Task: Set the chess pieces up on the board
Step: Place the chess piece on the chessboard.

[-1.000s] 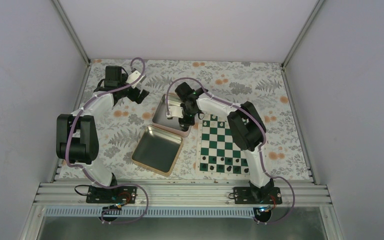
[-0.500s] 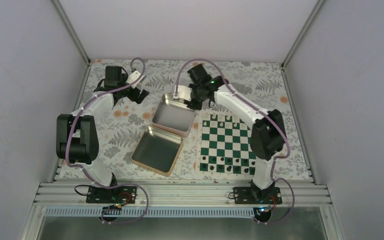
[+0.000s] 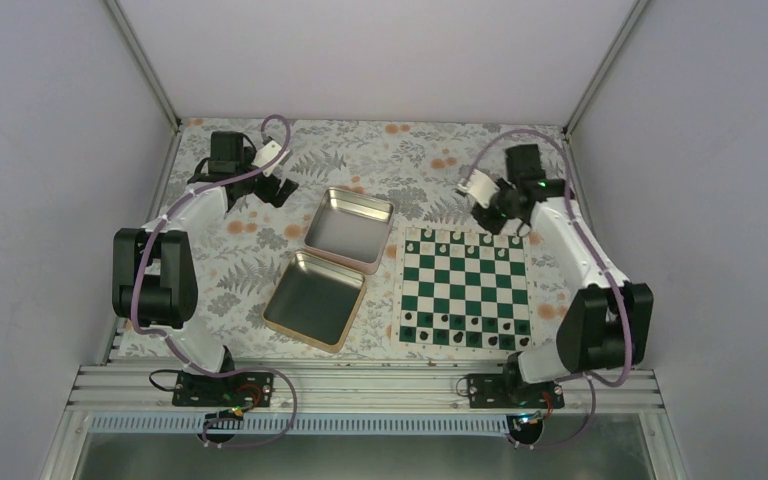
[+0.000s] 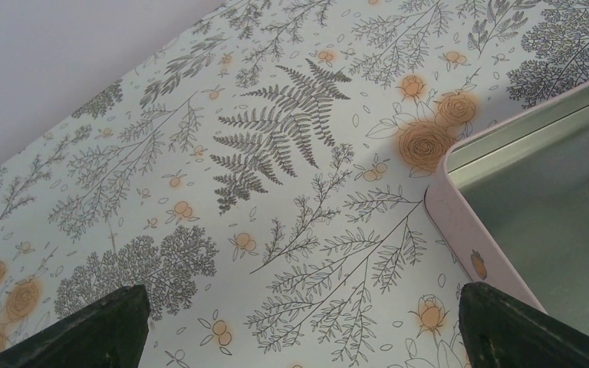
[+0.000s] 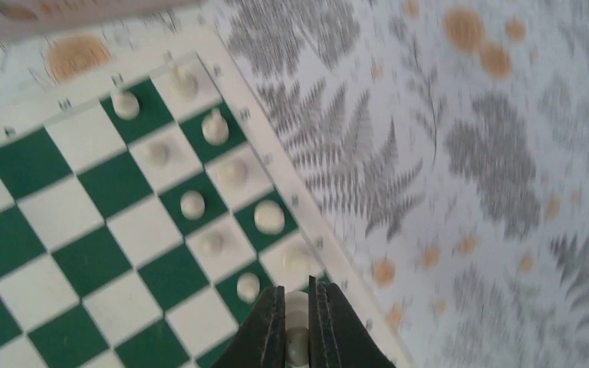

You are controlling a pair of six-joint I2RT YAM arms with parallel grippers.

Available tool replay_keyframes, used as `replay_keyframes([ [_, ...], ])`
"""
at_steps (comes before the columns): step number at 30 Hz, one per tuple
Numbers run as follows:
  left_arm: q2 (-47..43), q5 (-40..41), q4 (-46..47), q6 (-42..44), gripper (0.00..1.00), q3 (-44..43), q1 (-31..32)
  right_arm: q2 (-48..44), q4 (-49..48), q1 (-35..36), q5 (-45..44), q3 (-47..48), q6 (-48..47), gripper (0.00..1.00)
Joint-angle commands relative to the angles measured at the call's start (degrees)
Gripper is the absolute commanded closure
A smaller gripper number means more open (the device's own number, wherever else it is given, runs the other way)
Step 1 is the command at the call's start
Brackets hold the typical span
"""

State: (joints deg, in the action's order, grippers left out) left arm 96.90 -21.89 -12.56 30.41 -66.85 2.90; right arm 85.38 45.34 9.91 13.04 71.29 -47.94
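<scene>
The green and white board (image 3: 457,292) lies right of centre. Cream-white chess pieces (image 3: 466,243) stand along its far two rows, also seen in the right wrist view (image 5: 215,127). My right gripper (image 3: 500,220) hovers over the board's far right corner. In its wrist view the gripper (image 5: 297,326) is shut on a cream-white piece (image 5: 297,340) held between the fingers, above the board's edge rows (image 5: 84,138). My left gripper (image 3: 278,190) sits at the far left, open and empty; its wrist view shows the gripper (image 4: 299,337) over the patterned cloth.
A silver hinged tin lies open left of the board, with one half (image 3: 348,228) behind and the other half (image 3: 315,298) in front. Its rim (image 4: 460,222) is close to my left gripper's right finger. Small dark pieces (image 3: 460,331) stand along the board's near rows.
My right arm has swung right, from over the tin's far half to the board's far right corner. The left arm has not moved.
</scene>
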Motion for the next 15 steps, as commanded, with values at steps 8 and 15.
replay_keyframes([
  [8,0.3,-1.0,-0.1,0.0,0.00,-1.6,0.5,-8.6,-1.4,-21.6,8.5,-15.2,-5.1,0.92],
  [15,0.6,-0.8,-0.1,0.0,0.00,-1.6,0.8,-6.1,-4.7,-28.8,10.9,-18.7,-7.7,0.91],
])
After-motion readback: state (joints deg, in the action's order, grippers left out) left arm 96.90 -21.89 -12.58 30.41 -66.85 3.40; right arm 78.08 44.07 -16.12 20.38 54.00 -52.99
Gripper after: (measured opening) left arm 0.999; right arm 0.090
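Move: The right hand, already holding the last white pawn, is bound for the empty square in the board's rightmost column, second row from the far edge. That square lies about 4 cm back, 11 cm to the right and 15 cm below. The rook on the corner square is right 11 cm, about 1 cm back; the neighbouring pawn is back 4 cm, right 8 cm. From the idle left hand, the square is roughly 53 cm right and 14 cm back. Still pinching the white pawn between nearly shut fingers, the right hand sweeps about 13 cm to the right towards the empty square beside the last pawn, drawing back and sinking some 6 cm each. It turns clockwise by nearly 20 degrees on the way and slows as it nears the board's far right corner. ##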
